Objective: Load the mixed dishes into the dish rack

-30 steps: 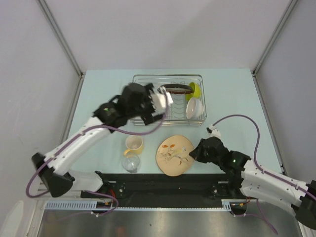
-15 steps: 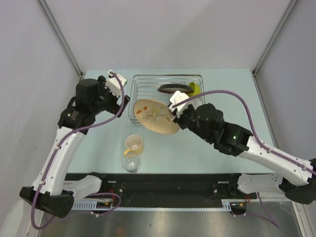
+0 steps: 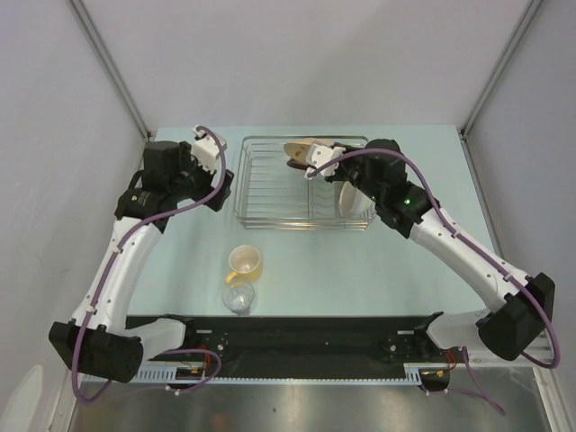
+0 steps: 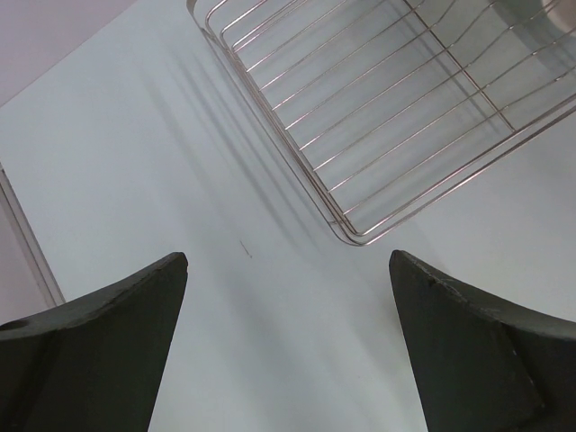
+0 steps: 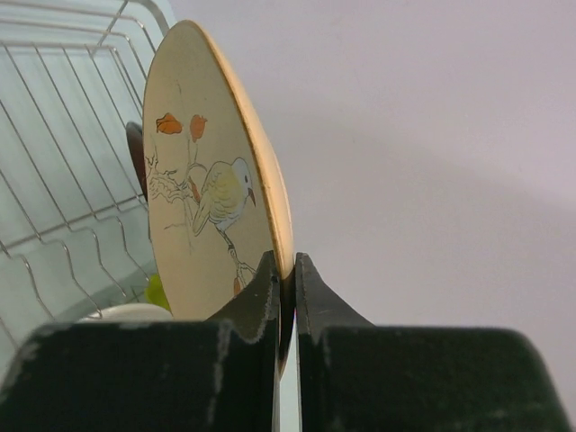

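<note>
My right gripper [image 3: 306, 157] [image 5: 286, 265] is shut on the rim of the beige patterned plate [image 3: 297, 148] [image 5: 198, 198], which it holds on edge over the back of the dish rack [image 3: 270, 193] [image 5: 63, 180]. A white bowl [image 3: 354, 200] [image 5: 126, 312] rests in the rack's right end. In the right wrist view a dark dish [image 5: 135, 148] and a lime-green bowl [image 5: 157, 292] peek from behind the plate. The cream-yellow mug [image 3: 243, 263] and the clear glass [image 3: 238, 297] stand on the table in front of the rack. My left gripper [image 3: 219, 180] [image 4: 288, 261] hangs open and empty, left of the rack's corner [image 4: 378, 117].
Pale walls with metal corner posts [image 3: 112, 67] enclose the table on three sides. The arm bases and a black rail [image 3: 306, 337] run along the near edge. The right arm's cable [image 3: 432, 202] arcs above the table to the rack's right.
The right arm has carried the plate from the table in front of the rack to the rack's back and tipped it onto its edge. The left arm drew back from the rack and is still moving.
</note>
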{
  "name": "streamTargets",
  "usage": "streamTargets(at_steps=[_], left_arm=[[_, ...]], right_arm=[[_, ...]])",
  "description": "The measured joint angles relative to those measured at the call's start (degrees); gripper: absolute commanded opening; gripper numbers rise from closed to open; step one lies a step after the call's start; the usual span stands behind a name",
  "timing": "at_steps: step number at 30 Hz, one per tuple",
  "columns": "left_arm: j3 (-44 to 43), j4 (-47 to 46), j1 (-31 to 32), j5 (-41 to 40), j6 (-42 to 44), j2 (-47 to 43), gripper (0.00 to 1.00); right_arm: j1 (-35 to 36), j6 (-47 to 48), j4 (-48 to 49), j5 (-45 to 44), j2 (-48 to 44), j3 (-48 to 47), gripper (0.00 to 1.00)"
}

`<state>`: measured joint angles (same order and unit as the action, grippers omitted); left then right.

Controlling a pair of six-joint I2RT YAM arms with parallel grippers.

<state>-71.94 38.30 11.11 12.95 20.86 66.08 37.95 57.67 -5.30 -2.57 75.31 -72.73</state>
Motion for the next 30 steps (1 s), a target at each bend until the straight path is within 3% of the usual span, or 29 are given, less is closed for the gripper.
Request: streamTargets(at_steps=[11, 30], left_arm=[[0.07, -2.73, -1.03, 1.09, -1.42, 3.67, 0.99], [0.52, -4.09, -1.05, 1.27, -1.99, 3.8, 0.99]], right_arm=[[-1.66, 5.33, -0.63, 8.04, 0.11, 4.26, 0.0], [-1.95, 5.33, -1.6, 9.84, -2.67, 11.93, 0.0]])
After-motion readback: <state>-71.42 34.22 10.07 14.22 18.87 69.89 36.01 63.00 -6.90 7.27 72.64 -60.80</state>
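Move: The right gripper already holds the bird plate on edge over the rack. The free slot for it, in front of the brown-rimmed plate, lies about 6 cm left of this hand, 1 cm ahead and 18 cm below. The brown-rimmed plate stands 10 cm ahead and 6 cm left, the green bowl 10 cm ahead and 5 cm right, the white bowl 1 cm ahead and 6 cm right, all roughly 20 cm lower. From the left gripper, the slot is some 27 cm right, 5 cm ahead. Lower the right gripper almost straight down, about 9 cm, bringing the bird plate down towards the free slot in front of the brown-rimmed plate. Turn the wrist some 10 degrees counter-clockwise on the way and tip the fingers slightly down. Then hold there, still pinching the rim. Meanwhile let the open, empty left gripper ease about 2 cm forward. ##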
